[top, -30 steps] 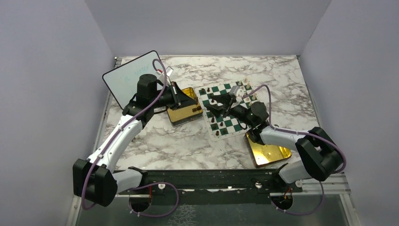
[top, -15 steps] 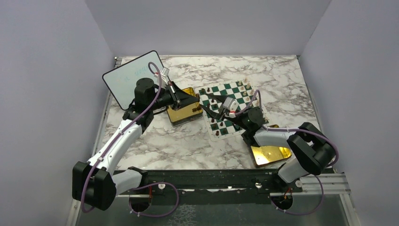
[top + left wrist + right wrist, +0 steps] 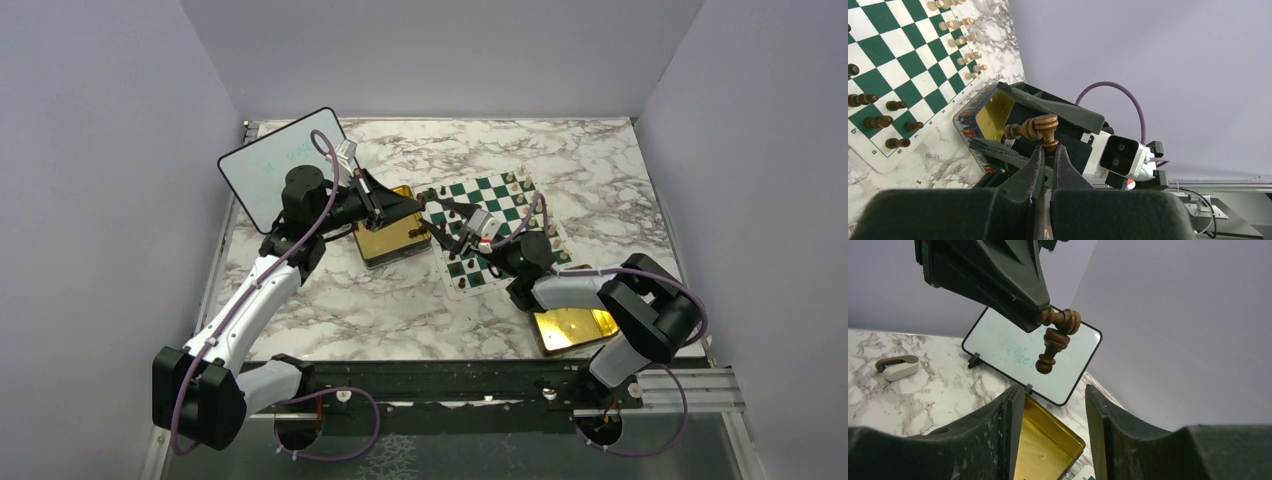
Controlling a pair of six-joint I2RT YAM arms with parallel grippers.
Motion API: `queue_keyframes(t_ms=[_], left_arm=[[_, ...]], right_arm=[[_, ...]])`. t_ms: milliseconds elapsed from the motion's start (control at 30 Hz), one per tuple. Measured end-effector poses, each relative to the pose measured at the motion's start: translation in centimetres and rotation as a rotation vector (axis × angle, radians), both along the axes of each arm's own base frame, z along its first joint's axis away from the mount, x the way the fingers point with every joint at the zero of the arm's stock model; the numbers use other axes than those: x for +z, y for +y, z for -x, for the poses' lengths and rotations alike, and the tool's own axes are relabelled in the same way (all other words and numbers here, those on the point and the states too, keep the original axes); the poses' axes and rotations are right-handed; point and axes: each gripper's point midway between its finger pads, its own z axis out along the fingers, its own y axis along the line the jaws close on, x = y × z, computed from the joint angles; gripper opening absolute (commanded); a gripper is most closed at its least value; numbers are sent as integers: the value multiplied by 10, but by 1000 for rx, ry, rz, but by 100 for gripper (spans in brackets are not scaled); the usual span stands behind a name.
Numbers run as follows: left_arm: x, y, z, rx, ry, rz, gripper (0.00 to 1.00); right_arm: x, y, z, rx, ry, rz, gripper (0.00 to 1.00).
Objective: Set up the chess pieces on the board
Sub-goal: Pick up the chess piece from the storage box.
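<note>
My left gripper is shut on the head of a dark brown chess piece, holding it in the air sideways. In the right wrist view that same piece hangs from the left fingers. My right gripper is open and faces the piece, its fingers on either side but apart from it. From above, both grippers meet over the left edge of the board. Dark pieces stand along the board's left side and cream pieces along its right edge.
A gold tin sits under the left gripper, left of the board. A second gold tin lies by the right arm. A whiteboard leans at the back left, with a small white object on the marble nearby.
The right arm has folded in and its gripper has swung left toward the left gripper. The left gripper has risen slightly, still holding the dark piece.
</note>
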Motion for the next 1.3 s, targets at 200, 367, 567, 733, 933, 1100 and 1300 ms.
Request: queue_keyframes(t_ms=[200, 367, 567, 733, 933, 1100, 1300], left_arm=[[3, 0, 0, 1, 0, 12, 0], [3, 0, 0, 2, 3, 19, 0], [-5, 0, 1, 2, 16, 16, 0], [-8, 0, 1, 3, 20, 15, 0], [-8, 0, 1, 3, 20, 16, 0], [-7, 0, 1, 3, 18, 17, 0], [-12, 2, 0, 14, -5, -11, 0]], right_arm=[[6, 5, 1, 2, -1, -27, 48], [9, 9, 3, 13, -3, -39, 47], [10, 11, 5, 16, 0, -50, 44], [12, 10, 5, 9, 4, -62, 37], [13, 11, 6, 14, 10, -70, 24], [14, 11, 7, 16, 14, -78, 5], [6, 7, 7, 6, 43, -74, 1]])
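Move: The pawn I want clings to the underside of the outer end of the one pinched in my left fingers. From my open right hand it is about 2 cm left, level ahead, and 3 cm above; the left-held pawn is roughly 4 cm left, level ahead, and 5 cm up. Some 25 cm below, the storage box is about 8 cm left and 2 ahead, the board's middle 15 cm right and level. From my left hand the clinging pawn lies 1 cm ahead, 3 right, 2 below. I ease my right hand up about 1.5 cm and 1 cm left, bringing its fingertips around the clinging pawn, while my left hand keeps its pinch on its own pawn and sinks about 1 cm. Then I close the right fingers on the pawn's head end and begin drawing it down and slightly back to the right, off the other pawn. ##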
